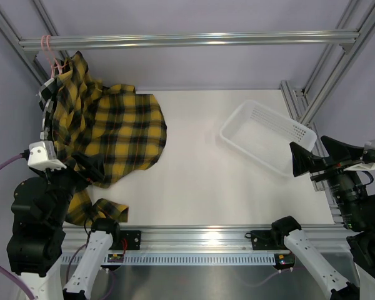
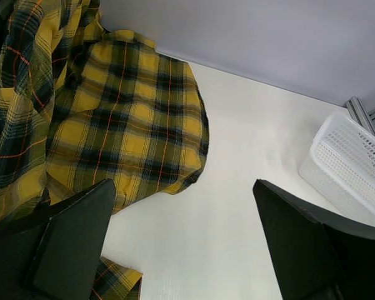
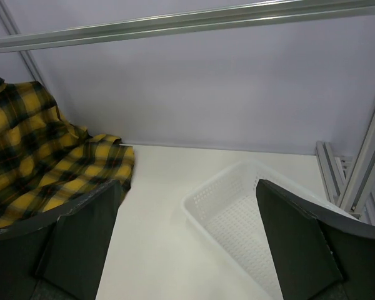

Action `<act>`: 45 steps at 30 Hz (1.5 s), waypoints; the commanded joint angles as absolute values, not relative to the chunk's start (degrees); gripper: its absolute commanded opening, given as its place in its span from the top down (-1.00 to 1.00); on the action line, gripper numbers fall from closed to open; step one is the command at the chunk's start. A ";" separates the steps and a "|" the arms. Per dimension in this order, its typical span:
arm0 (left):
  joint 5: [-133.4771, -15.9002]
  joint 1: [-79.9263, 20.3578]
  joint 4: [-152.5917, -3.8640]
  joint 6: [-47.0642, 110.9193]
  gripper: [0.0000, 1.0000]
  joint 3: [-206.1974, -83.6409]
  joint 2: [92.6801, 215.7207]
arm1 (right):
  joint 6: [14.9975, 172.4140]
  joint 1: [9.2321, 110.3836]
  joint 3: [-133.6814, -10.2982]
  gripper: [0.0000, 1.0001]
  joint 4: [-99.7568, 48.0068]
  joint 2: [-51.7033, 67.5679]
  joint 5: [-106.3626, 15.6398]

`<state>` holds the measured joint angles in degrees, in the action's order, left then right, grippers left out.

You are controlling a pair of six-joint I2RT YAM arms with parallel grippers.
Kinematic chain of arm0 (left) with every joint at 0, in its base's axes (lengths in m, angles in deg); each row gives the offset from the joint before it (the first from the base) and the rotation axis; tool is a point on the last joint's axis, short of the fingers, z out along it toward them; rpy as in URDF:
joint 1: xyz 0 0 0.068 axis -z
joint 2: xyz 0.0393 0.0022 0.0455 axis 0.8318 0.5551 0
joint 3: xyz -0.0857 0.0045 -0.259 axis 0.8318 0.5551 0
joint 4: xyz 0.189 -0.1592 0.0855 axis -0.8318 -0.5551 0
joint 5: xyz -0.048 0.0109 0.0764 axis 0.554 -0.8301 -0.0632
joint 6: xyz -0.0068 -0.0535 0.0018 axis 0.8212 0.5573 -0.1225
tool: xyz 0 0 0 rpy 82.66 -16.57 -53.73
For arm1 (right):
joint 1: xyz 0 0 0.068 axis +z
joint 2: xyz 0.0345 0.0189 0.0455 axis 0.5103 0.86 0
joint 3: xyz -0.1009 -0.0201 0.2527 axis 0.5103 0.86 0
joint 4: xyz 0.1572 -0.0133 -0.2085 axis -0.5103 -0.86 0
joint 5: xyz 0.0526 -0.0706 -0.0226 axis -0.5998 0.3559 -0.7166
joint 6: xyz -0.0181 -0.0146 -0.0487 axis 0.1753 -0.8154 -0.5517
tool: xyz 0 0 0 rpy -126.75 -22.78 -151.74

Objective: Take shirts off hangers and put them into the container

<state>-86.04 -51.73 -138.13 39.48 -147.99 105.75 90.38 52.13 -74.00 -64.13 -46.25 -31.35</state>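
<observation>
A yellow-and-black plaid shirt (image 1: 115,134) (image 2: 131,119) (image 3: 44,156) hangs from a pink hanger (image 1: 56,62) at the far left, and its lower part spreads over the white table. A strip of the black-and-white shirt (image 1: 45,103) shows behind it. The white perforated container (image 1: 267,136) (image 2: 353,164) (image 3: 237,219) sits empty at the right. My left gripper (image 1: 90,167) (image 2: 184,187) is open over the shirt's near hem, holding nothing. Just right of the container, my right gripper (image 1: 317,156) (image 3: 187,187) hangs open with nothing in it.
A grey aluminium rail (image 1: 187,40) (image 3: 175,22) runs across the back, with the pink hooks (image 1: 47,42) on its left end. Frame posts (image 1: 325,81) stand at the far right behind the container. One plaid sleeve (image 1: 103,209) trails toward the near left edge.
</observation>
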 commanded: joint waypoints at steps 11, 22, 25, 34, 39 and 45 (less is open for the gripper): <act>-92.60 -51.45 -140.36 38.20 -0.98 -166.05 126.49 | 96.64 52.92 -75.02 -0.99 -74.23 -40.81 -36.40; -100.89 -55.04 -140.38 30.90 -0.98 -190.17 155.24 | 97.44 52.92 -69.05 -0.99 -72.30 -39.49 -44.48; -102.01 -58.46 -140.01 29.41 -0.98 -190.35 158.85 | 97.79 52.92 -67.72 -0.99 -70.72 -39.14 -47.12; -99.39 -65.41 -137.11 25.44 -0.98 -184.38 160.09 | 96.38 52.92 -66.14 -0.99 -69.67 -36.32 -49.94; -95.52 -67.18 -136.32 26.15 -0.98 -179.63 161.76 | 96.03 52.92 -64.83 -0.99 -68.79 -35.71 -51.25; -88.60 -67.18 -136.06 26.24 -0.87 -180.06 164.66 | 94.80 52.92 -63.15 -0.99 -68.96 -35.18 -51.78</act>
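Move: The part of the shirt hanging at the far left is about 24 cm ahead of the left gripper, 13 cm to its left and 5 cm lower. Its pink hanger is roughly 33 cm ahead, 16 cm left and 5 cm above; the shirt's spread-out body lies some 36 cm ahead, 5 cm left and 31 cm down. From the right gripper, the hanging part is about 24 cm ahead, 62 cm left and 14 cm lower; the container is 33 cm ahead, 3 cm right and 36 cm down. Bring the open left gripper about 22 cm forward to the hanging shirt, rising first, then swinging some 10 cm left and sinking; tip it down about 30 degrees and turn it counter-clockwise, so the hanging cloth comes between the fingers, nearer the left one. Meanwhile lower the open right gripper about 13 cm, easing left and slightly forward, tipping it down and turning it towards the shirt. ##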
